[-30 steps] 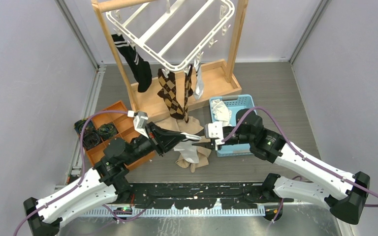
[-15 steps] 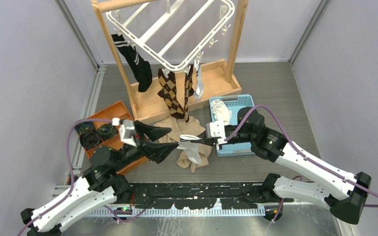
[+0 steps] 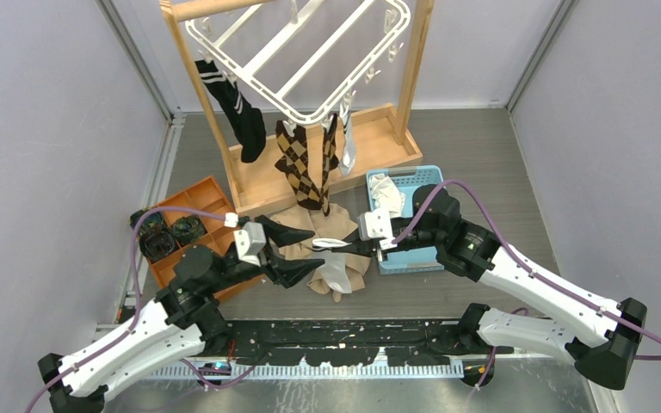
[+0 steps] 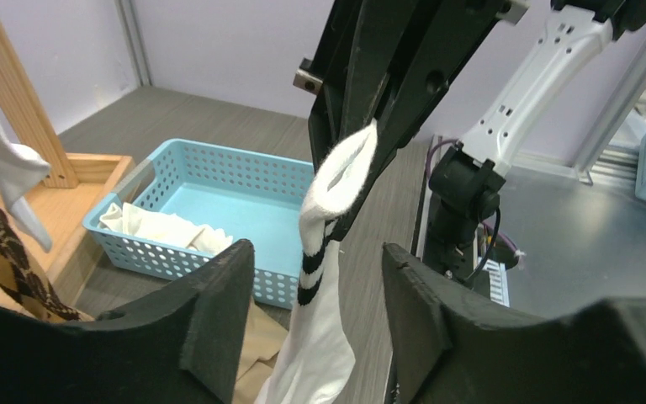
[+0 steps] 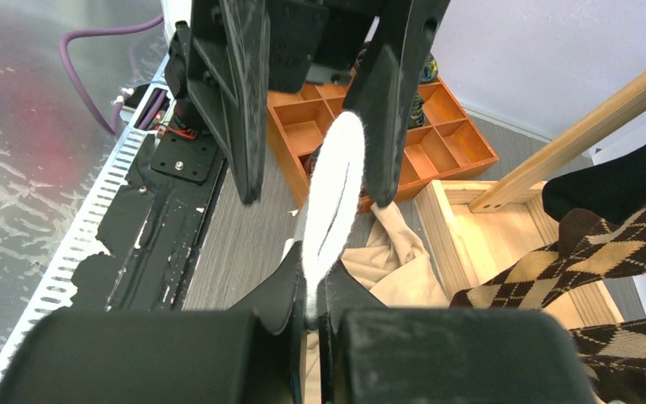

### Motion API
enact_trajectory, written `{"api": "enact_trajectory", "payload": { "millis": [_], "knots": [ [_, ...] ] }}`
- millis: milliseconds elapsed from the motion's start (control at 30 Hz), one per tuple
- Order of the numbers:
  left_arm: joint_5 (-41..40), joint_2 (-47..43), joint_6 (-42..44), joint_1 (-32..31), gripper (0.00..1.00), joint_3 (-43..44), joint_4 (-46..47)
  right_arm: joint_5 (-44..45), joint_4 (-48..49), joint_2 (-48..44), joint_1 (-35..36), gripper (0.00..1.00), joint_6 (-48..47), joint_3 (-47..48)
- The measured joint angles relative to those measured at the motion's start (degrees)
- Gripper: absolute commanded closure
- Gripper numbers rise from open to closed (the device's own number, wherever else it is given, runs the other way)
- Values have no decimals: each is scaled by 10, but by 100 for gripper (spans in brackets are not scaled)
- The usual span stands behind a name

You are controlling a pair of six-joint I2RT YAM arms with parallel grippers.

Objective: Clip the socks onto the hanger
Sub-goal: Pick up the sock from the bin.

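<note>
A white sock with black bands (image 3: 334,268) hangs by its cuff from my right gripper (image 3: 324,245), which is shut on it; the cuff (image 5: 334,189) rises from the pinched jaws (image 5: 313,278). My left gripper (image 3: 315,249) stands open, its fingers on either side of that sock (image 4: 324,320) without touching it (image 4: 315,252). The white hanger (image 3: 250,86) hangs from the wooden stand at the back. Clipped to it are a black striped sock (image 3: 239,107), brown argyle socks (image 3: 305,168) and a pale sock (image 3: 348,142).
A beige cloth (image 3: 305,225) lies under the grippers. A blue basket (image 3: 426,175) holding another white sock (image 3: 387,196) sits to the right. An orange divided tray (image 3: 206,202) is on the left. The wooden stand's base (image 3: 262,185) lies behind.
My left gripper let go of the sock cuff, opened and drew back left, then edged forward again. My right gripper closed on the cuff and now holds the sock.
</note>
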Motion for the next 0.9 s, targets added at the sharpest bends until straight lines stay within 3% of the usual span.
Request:
{"api": "enact_trajectory", "payload": {
  "millis": [167,600,733,767,833,900],
  "knots": [
    [17,29,11,0,56,2,15,-3,0,2,0,99,2,3],
    [19,13,4,0,65,2,54,-2,0,2,0,98,4,3],
    [19,10,-11,0,90,2,86,-2,0,2,0,97,5,3],
    [19,12,-16,0,92,2,91,-2,0,2,0,97,5,3],
    [21,17,-22,0,92,1,101,-2,0,2,0,97,8,3],
    [22,24,-25,0,84,1,106,-1,0,2,0,97,10,3]
  ]
}}
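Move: The left hand's open fingers stand around the free end of the white sock's cuff, whose middle is about 3 cm to their right, 3 cm up and level in reach. The argyle socks hang some 15 cm ahead of this hand and 1 cm left, near its height. The tan cloth is 10 cm ahead, straight in line, and 28 cm down; the blue bin 13 cm ahead, 22 cm right, 25 cm down. The right hand pinches the cuff's other end, its middle 3 cm left, 1 cm up, level in reach. The left fingers close on the free end of the white sock's cuff and pinch it, while the right hand stays put and keeps its grip on the opposite end. To get there, the left hand eases about 1 cm right towards the right gripper with a slight dip, then rises some 4 cm, its fingertips tipping up a little, and shuts fully only near the top. ##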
